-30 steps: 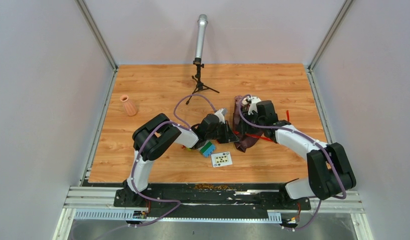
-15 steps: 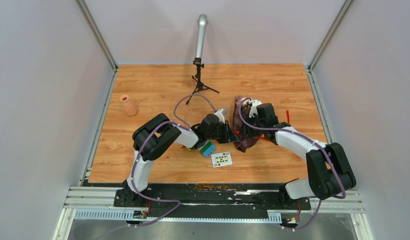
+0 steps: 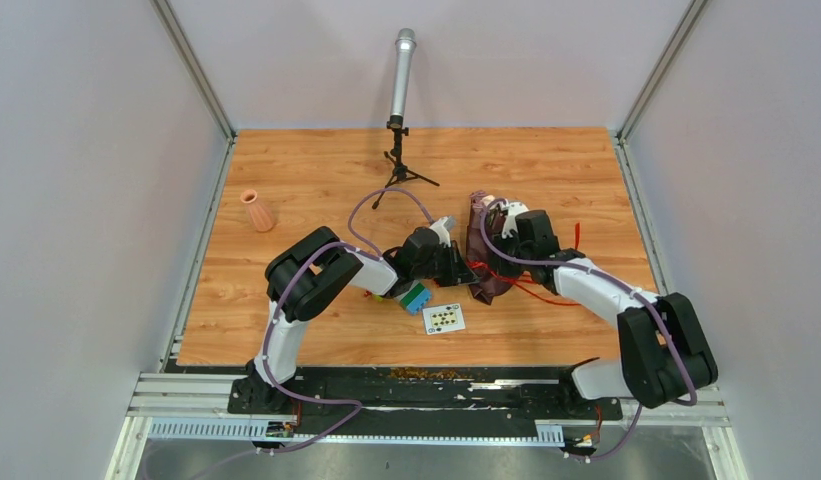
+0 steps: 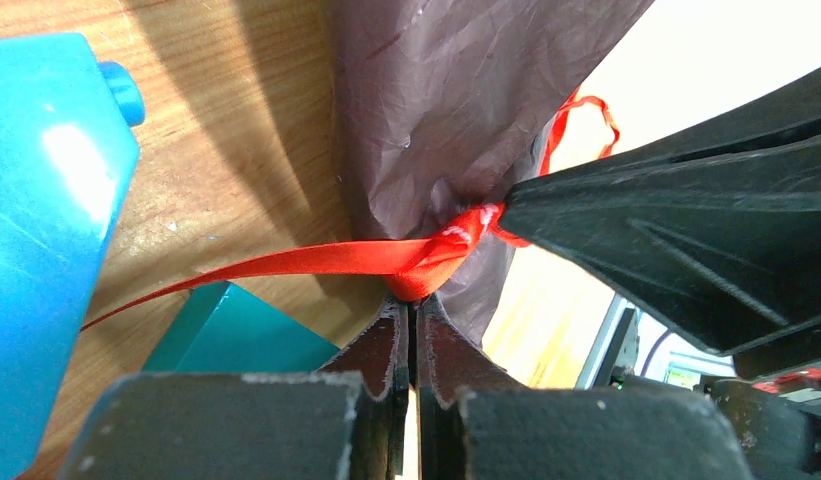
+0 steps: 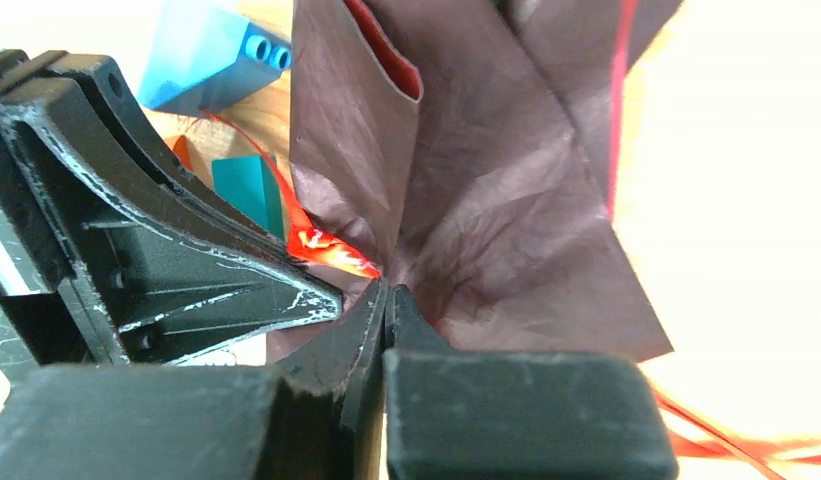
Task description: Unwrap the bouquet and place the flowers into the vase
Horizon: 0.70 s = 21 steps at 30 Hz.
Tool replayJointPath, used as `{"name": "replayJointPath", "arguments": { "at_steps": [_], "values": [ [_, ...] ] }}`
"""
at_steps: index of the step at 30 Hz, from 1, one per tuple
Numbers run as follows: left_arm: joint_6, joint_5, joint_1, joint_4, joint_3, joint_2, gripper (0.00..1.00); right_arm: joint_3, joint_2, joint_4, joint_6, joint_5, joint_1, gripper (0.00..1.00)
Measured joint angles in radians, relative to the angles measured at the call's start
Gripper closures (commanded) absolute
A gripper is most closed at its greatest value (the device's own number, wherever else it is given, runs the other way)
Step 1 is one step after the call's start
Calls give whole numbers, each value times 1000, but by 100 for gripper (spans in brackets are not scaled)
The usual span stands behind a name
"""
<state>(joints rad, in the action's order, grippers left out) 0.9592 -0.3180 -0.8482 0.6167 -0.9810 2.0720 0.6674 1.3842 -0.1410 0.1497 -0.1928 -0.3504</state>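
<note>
The bouquet (image 3: 488,287) lies mid-table as a dark maroon paper wrap (image 4: 436,100) (image 5: 486,200), tied with a thin red ribbon (image 4: 316,262) (image 5: 326,245). My left gripper (image 3: 469,268) (image 4: 414,300) is shut on the ribbon just below its knot. Coming from the opposite side, my right gripper (image 3: 483,264) (image 5: 386,288) is shut too, its tips pinching the ribbon at the knot against the wrap. The two grippers' tips almost touch. The flowers are mostly hidden by the wrap and my right arm. The salmon-pink vase (image 3: 256,211) stands upright at the far left, well away from both arms.
A grey microphone on a tripod (image 3: 399,100) stands at the back centre. Blue and green toy blocks (image 3: 416,297) (image 4: 46,200) sit under my left wrist, beside a small dotted card (image 3: 444,318). Loose ribbon trails right of the wrap (image 3: 536,292).
My right gripper has closed from partly open to shut at the ribbon knot, its wrist shifting slightly. The left arm has stayed still, shut on the ribbon.
</note>
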Motion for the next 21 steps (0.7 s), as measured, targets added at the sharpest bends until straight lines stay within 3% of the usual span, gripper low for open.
{"name": "replayJointPath", "arguments": {
  "at_steps": [11,17,21],
  "values": [
    [0,-5,8,0,0,0,100,2,-229,-109,3,283,30,100],
    [0,-10,10,-3,0,0,100,1,-283,-177,33,435,127,100],
    [0,-13,12,-3,0,0,100,1,-311,-227,95,519,255,100]
  ]
}}
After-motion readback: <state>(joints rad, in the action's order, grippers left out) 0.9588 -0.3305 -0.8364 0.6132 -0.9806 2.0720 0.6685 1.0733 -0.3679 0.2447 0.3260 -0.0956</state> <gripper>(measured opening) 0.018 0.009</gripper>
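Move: The ribbon's knot sits at both closed grippers' tips: about 2 cm left of the right hand and level with it, and roughly 1 cm ahead and 1 cm right of the left hand. From the right hand, the bouquet's middle is some 4 cm ahead, straight in line and 2 cm lower. The teal block lies about 7 cm left and 1 cm back, the blue block 10 cm left and 5 cm ahead, both some 4 cm below. The red ribbon, already pinched in the right fingers, is pulled off the bouquet's front: the right hand rises some 5 cm while starting to the right, then sweeps on right over clear table, about 17 cm in all, turning some 40 degrees clockwise, fingers kept shut. The left hand stays put and keeps pinching the wrapper beside the ribbon. ##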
